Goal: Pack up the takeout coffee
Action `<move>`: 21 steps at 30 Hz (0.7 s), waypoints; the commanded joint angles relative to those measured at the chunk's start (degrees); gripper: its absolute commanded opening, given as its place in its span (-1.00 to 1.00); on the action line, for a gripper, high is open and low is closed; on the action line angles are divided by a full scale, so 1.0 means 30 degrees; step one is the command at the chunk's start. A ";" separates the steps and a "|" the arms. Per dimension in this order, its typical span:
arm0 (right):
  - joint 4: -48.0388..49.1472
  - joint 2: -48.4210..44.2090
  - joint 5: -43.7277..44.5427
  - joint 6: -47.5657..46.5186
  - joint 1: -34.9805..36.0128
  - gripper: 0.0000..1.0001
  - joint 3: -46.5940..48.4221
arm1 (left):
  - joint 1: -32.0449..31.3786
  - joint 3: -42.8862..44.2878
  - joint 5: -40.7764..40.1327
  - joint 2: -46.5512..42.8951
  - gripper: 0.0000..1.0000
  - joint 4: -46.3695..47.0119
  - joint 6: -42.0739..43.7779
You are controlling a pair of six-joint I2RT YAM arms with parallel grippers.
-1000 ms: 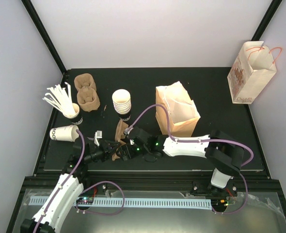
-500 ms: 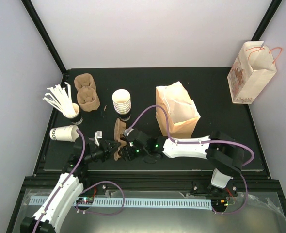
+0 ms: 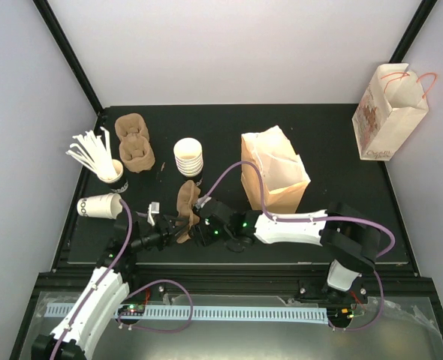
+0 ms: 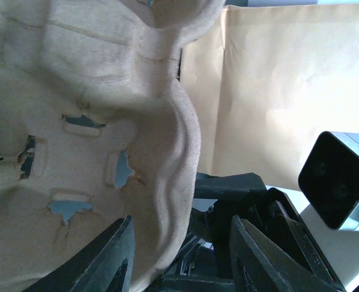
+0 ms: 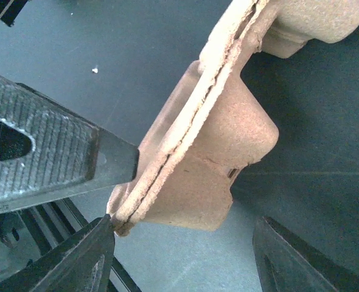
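White paper cups stand nested in a stack point(image 3: 188, 157), and one cup point(image 3: 101, 206) lies on its side at the left. No lid shows on any of them. A brown pulp carrier point(image 3: 185, 201) stands on edge between my two grippers. My left gripper point(image 3: 169, 229) has its jaws apart. The carrier's rim point(image 4: 167, 201) lies against one finger point(image 4: 115, 255), and the other finger stands clear. My right gripper point(image 5: 182, 243) straddles the carrier point(image 5: 216, 158). One fingertip point(image 5: 103, 240) touches its double rim, with a gap at the other. The left arm's finger point(image 5: 45, 158) also rests on that rim.
An open brown paper bag point(image 3: 274, 169) stands just right of the grippers. One more carrier lies at the back left. A cup of white stirrers point(image 3: 101, 161) is beside it. A white printed bag point(image 3: 390, 112) leans at the far right, on the mat's right edge.
The carrier has tipped toward flat and shifted slightly toward the far side. My left jaws have widened. My right jaws have come in closer around the carrier.
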 commanded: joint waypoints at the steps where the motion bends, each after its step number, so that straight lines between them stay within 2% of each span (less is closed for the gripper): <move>1: -0.0272 -0.0944 0.0744 -0.0303 -0.0104 0.30 -0.0678 | -0.0055 0.0646 -0.0149 0.0234 -0.05 -0.0774 0.1615; 9: -0.0368 -0.1709 0.0250 -0.0372 -0.0126 0.31 -0.0942 | -0.0055 0.3271 -0.1800 0.1568 0.03 -0.4550 0.6537; 13: -0.0358 -0.2184 -0.0206 -0.0527 -0.0153 0.34 -0.0968 | -0.0055 0.4927 -0.2340 0.2927 0.28 -0.6288 0.8906; 15: -0.0436 -0.2418 -0.0567 -0.0536 -0.0242 0.36 -0.0935 | -0.0055 0.5368 -0.2423 0.3389 0.37 -0.6639 0.9521; 21: -0.1362 -0.3418 -0.0498 -0.0206 -0.0673 0.37 -0.1046 | -0.0084 0.6007 -0.2408 0.4330 0.37 -0.7006 1.0514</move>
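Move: The cup carrier stands on its long edge between the hands, open side to the left: its middle is about 4 cm ahead, 2 cm right and 3 cm below the left hand, whose parted fingers straddle its rim near the near end. From the right hand its middle is roughly 6 cm ahead, 3 cm left and slightly lower. The cup stack stands some 17 cm ahead and 2 cm right of the left hand, and the paper bag 15 cm ahead and 26 cm right of the right hand. The left hand dips slightly, then opens its fingers wider off the carrier's rim while rolling its left side up about 20 degrees and easing a couple of centimetres forward, left and up, letting the carrier tip over towards the right hand. The right hand, keeping its fingers widely open, first gives way some 1.5 cm to the right beside the carrier's underside and then rises about 3 cm, clear over the carrier's near end. ##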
